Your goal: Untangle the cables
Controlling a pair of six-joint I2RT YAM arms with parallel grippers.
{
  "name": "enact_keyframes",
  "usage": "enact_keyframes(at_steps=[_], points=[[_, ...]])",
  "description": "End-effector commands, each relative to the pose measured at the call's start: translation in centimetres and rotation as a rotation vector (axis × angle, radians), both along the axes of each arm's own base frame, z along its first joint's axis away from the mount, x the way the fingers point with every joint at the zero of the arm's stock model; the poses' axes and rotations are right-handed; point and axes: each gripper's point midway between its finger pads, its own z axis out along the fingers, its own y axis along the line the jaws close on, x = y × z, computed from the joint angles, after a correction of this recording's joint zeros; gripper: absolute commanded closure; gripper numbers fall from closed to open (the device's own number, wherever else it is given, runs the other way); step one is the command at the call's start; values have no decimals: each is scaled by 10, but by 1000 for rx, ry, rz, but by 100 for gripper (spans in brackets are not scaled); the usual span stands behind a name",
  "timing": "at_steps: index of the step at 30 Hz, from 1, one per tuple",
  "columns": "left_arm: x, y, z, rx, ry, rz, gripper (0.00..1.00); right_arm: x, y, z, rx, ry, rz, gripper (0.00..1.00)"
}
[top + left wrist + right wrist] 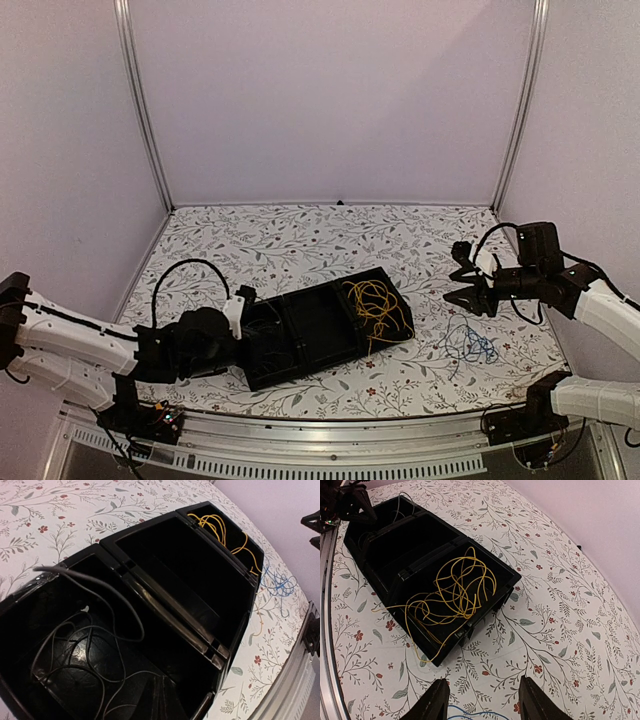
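Observation:
A black tray (300, 345) with three compartments lies on the flowered table. The yellow cable (375, 308) (457, 587) is heaped in its right compartment, with a loop spilling over the near wall. In the left compartment lies a thin black cable (90, 645). Loose on the table, right of the tray, is the blue cable (470, 345) (280, 582) (465, 712). My left gripper (240, 320) (162, 695) is shut low in the left compartment, close to the black cable; whether it pinches the cable is hidden. My right gripper (460, 278) (482, 685) hovers open above the blue cable, holding nothing.
The middle compartment (190, 580) of the tray holds nothing. Purple walls with metal posts (145, 110) close the back and sides. A metal rail (330, 440) runs along the near table edge.

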Motion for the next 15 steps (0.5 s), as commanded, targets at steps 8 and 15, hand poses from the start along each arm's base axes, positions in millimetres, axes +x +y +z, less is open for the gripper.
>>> enact_keyframes(at_steps=[8, 15], points=[[-17, 7, 10, 44, 59, 43, 99, -2, 0, 4, 11, -15, 5, 48], [-4, 27, 68, 45, -67, 111, 69, -1, -24, -13, -153, 16, -66, 51]])
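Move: The left fingers are shut, low in the box's left compartment; the black cable's loops centre about 3 cm ahead and some 6 cm below them. The empty middle compartment is about 15 cm to their right and 4 cm ahead, and the orange cable roughly 28 cm right and 9 cm ahead. From the right hand, the black cable lies about 43 cm left, 3 cm back and 14 cm lower. The left hand eases back 1.5 cm, then rises over 4 cm from the black cable, fingers opening partway. ##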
